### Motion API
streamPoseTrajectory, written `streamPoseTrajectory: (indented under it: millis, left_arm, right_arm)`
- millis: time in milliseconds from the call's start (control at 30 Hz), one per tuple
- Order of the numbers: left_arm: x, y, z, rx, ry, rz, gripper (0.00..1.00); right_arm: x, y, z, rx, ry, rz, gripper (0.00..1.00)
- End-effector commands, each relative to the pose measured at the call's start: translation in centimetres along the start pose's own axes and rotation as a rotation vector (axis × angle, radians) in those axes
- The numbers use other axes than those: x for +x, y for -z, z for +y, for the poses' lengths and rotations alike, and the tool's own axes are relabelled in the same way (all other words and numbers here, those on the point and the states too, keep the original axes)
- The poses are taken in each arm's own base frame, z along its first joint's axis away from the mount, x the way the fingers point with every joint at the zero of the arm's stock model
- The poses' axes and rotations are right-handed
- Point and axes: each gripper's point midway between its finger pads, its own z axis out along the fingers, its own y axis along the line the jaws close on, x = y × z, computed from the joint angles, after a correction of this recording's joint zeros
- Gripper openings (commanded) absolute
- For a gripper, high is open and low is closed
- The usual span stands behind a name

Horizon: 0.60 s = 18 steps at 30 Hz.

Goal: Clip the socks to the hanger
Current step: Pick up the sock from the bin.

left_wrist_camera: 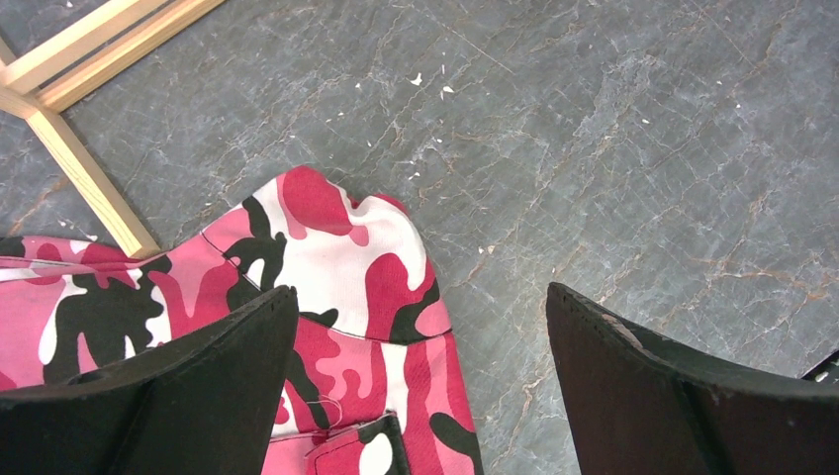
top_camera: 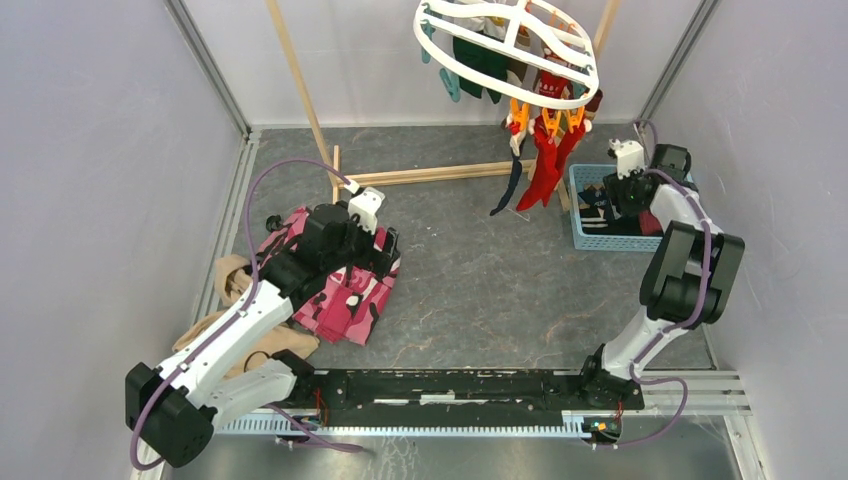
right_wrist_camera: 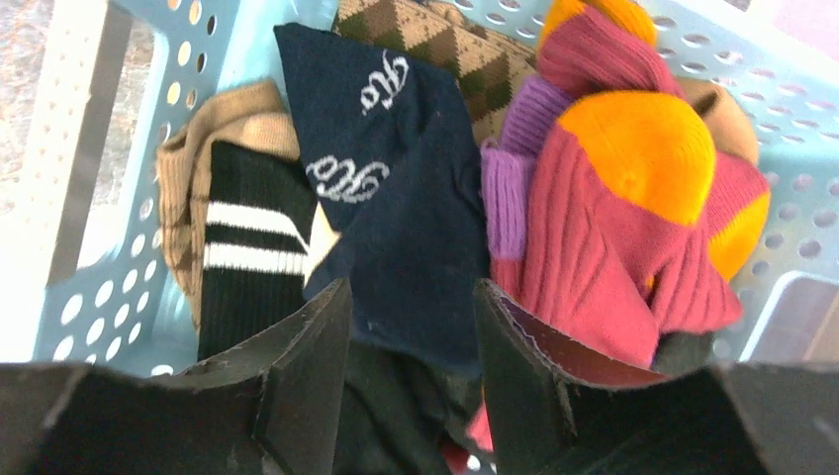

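Note:
The white oval hanger [top_camera: 480, 72] hangs at the top, with red socks [top_camera: 545, 170], a navy one [top_camera: 508, 190] and green ones clipped under it. More socks lie in the blue basket [right_wrist_camera: 119, 287]: a navy sock [right_wrist_camera: 396, 208] with white script, a black one with white stripes [right_wrist_camera: 247, 257], and a maroon one with an orange toe [right_wrist_camera: 613, 257]. My right gripper [right_wrist_camera: 411, 297] reaches down into the basket [top_camera: 590, 240]. Its jaws stand partly apart, astride the navy sock's lower edge. My left gripper [left_wrist_camera: 420, 327] hovers wide open and empty.
A pink camouflage cloth [top_camera: 345, 290] lies under my left gripper [top_camera: 385, 248], and a tan cloth [top_camera: 225, 280] lies to its left. The wooden rack's base [top_camera: 430, 175] crosses the floor behind them. Grey walls close in both sides.

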Motion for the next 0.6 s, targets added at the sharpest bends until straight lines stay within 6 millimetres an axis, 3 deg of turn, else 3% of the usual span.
streamPoseTrajectory:
  millis: [0, 167, 333, 433, 567]
  left_arm:
    - [-0.7, -0.3, -0.7, 0.051, 0.014, -0.027, 1.0]
    - [-0.8, -0.3, -0.7, 0.053, 0.018, -0.026, 1.0]
    - [-0.9, -0.2, -0.8, 0.06, 0.02, -0.03, 1.0]
    - [-1.0, -0.1, -0.9, 0.062, 0.023, -0.032, 1.0]
    - [-1.1, -0.1, -1.0, 0.068, 0.024, -0.035, 1.0]
  right_arm:
    - [-1.5, -1.1, -2.5, 0.105, 0.012, 0.035, 0.54]
    - [-0.5, -2.9, -2.8, 0.119, 0.015, 0.091, 0.53]
    - [-0.6, -2.9, -2.3, 0.09, 0.022, 0.081, 0.2]
    - [-2.9, -0.4, -2.6, 0.109, 0.023, -0.013, 0.06]
    - [-6.5, 3.9, -3.3, 0.133, 0.011, -0.155, 0.0]
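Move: The navy sock with white lettering, in the bin, has its middle about 5 cm ahead of the right hand, 1 cm left and 4 cm below. The black striped sock lies about 2 cm ahead and 6 cm left of that hand; the maroon-and-orange sock lies 6 cm ahead and 6 cm right, at similar depth. From the idle left hand, the navy sock is roughly 18 cm ahead, 52 cm right and 13 cm lower. Right hand sinks about 3 cm, easing forward, pinches the navy sock's near part shut, then starts lifting. ##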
